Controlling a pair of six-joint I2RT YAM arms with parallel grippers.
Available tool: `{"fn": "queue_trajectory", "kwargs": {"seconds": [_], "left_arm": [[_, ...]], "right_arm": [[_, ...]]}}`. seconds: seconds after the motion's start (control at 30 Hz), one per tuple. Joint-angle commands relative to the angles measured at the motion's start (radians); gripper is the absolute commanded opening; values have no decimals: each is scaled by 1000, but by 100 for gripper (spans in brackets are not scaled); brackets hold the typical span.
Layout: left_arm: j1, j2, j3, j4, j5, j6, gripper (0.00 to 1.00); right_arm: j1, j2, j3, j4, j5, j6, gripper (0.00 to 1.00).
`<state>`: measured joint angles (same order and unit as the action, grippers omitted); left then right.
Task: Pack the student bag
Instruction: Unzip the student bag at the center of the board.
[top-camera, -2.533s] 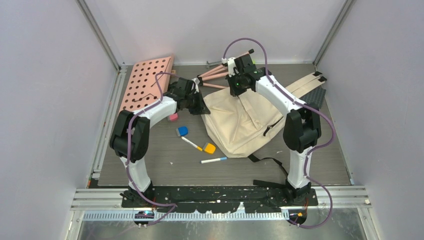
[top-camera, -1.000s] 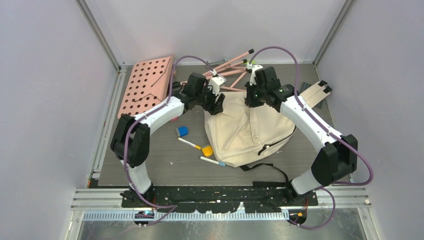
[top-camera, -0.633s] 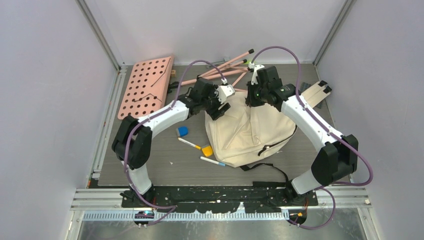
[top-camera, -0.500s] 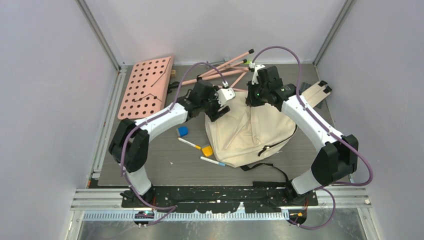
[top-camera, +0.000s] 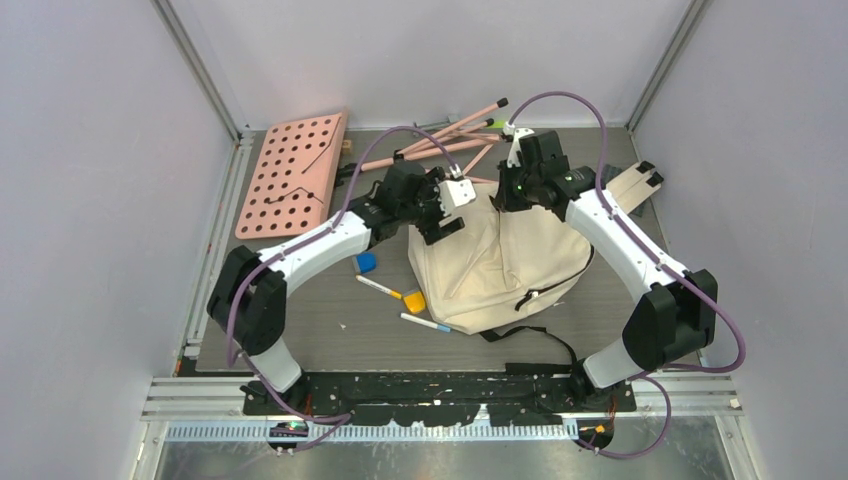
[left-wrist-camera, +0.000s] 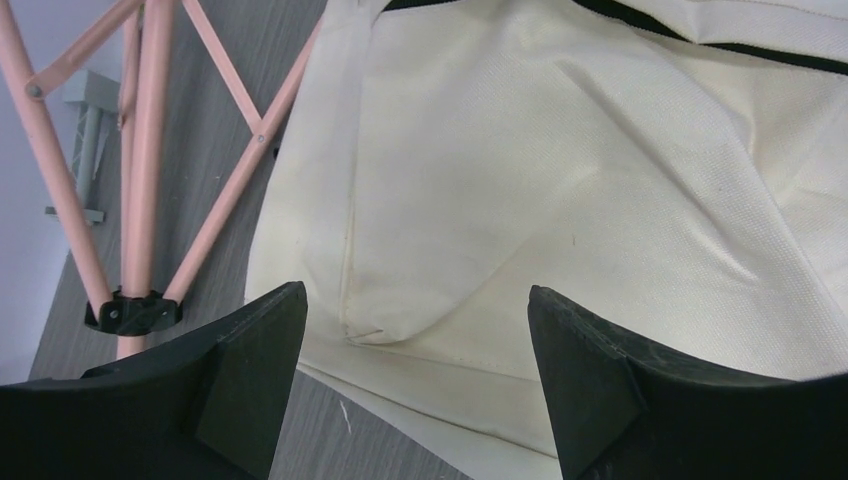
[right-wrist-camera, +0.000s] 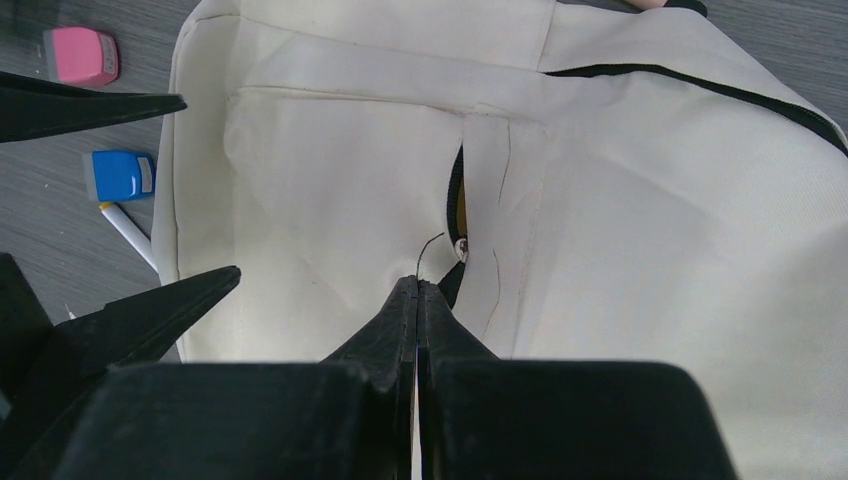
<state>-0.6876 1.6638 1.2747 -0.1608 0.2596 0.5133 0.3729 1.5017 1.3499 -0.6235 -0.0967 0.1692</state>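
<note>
The cream student bag lies at the table's middle right, its far end pulled up into a peak. My right gripper is shut at that peak, pinching the thin pull by the black zipper of the bag. Open at the bag's far left corner is my left gripper. Its fingers stand wide either side of a cloth fold, apart from it. Both left fingers show in the right wrist view.
A pink pegboard lies at the back left, and a pink folding frame behind the bag. Left of the bag sit a blue eraser, an orange block, two markers and a pink eraser. Black straps trail in front.
My left gripper has moved right to the bag's far left corner and opened wider. The right gripper has kept its pinch, moving right and up.
</note>
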Motion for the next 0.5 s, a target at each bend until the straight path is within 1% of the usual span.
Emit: {"fn": "queue_trajectory", "kwargs": {"seconds": [0.0, 0.2, 0.3, 0.33, 0.4, 0.47], "left_arm": [[-3, 50, 8, 47, 25, 21, 84], [-3, 120, 19, 129, 18, -26, 82], [-2, 151, 27, 167, -17, -71, 74], [-1, 161, 32, 181, -26, -84, 67], [-2, 172, 43, 179, -35, -101, 48], [-1, 176, 51, 170, -51, -122, 25]], "right_arm": [[-8, -33, 7, 19, -25, 16, 1], [-15, -37, -12, 18, -26, 11, 1], [-15, -42, -28, 8, -31, -10, 1], [-15, -44, -32, 5, -32, -16, 1], [-15, -46, -43, -6, -31, -37, 1], [-15, -50, -54, -26, -23, -55, 1]]}}
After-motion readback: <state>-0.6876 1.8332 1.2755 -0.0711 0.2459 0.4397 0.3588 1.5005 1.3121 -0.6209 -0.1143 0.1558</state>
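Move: The loose cloth of the student bag that the open left fingers go for lies about 7 cm below the left hand, some 2 cm ahead and 2 cm to its right. The zip slider is about 9 cm to that hand's right, 1 cm ahead and 2 cm lower; a pink tripod leg lies straight ahead, about 11 cm out and 13 cm below. From the right hand, which already holds the slider's pull, the slider sits roughly 2 cm ahead and 2 cm below. The left hand drops about 6.5 cm onto the bag's cloth just left of the zip, drifting slightly forward and to the right, and near the bottom its wide-open fingers close to about half their gap around a fold of the cloth. Meanwhile the right hand, fingers shut, keeps its hold on the zip pull and barely shifts until late, when it eases down about 1.5 cm and a touch back and to the right. ##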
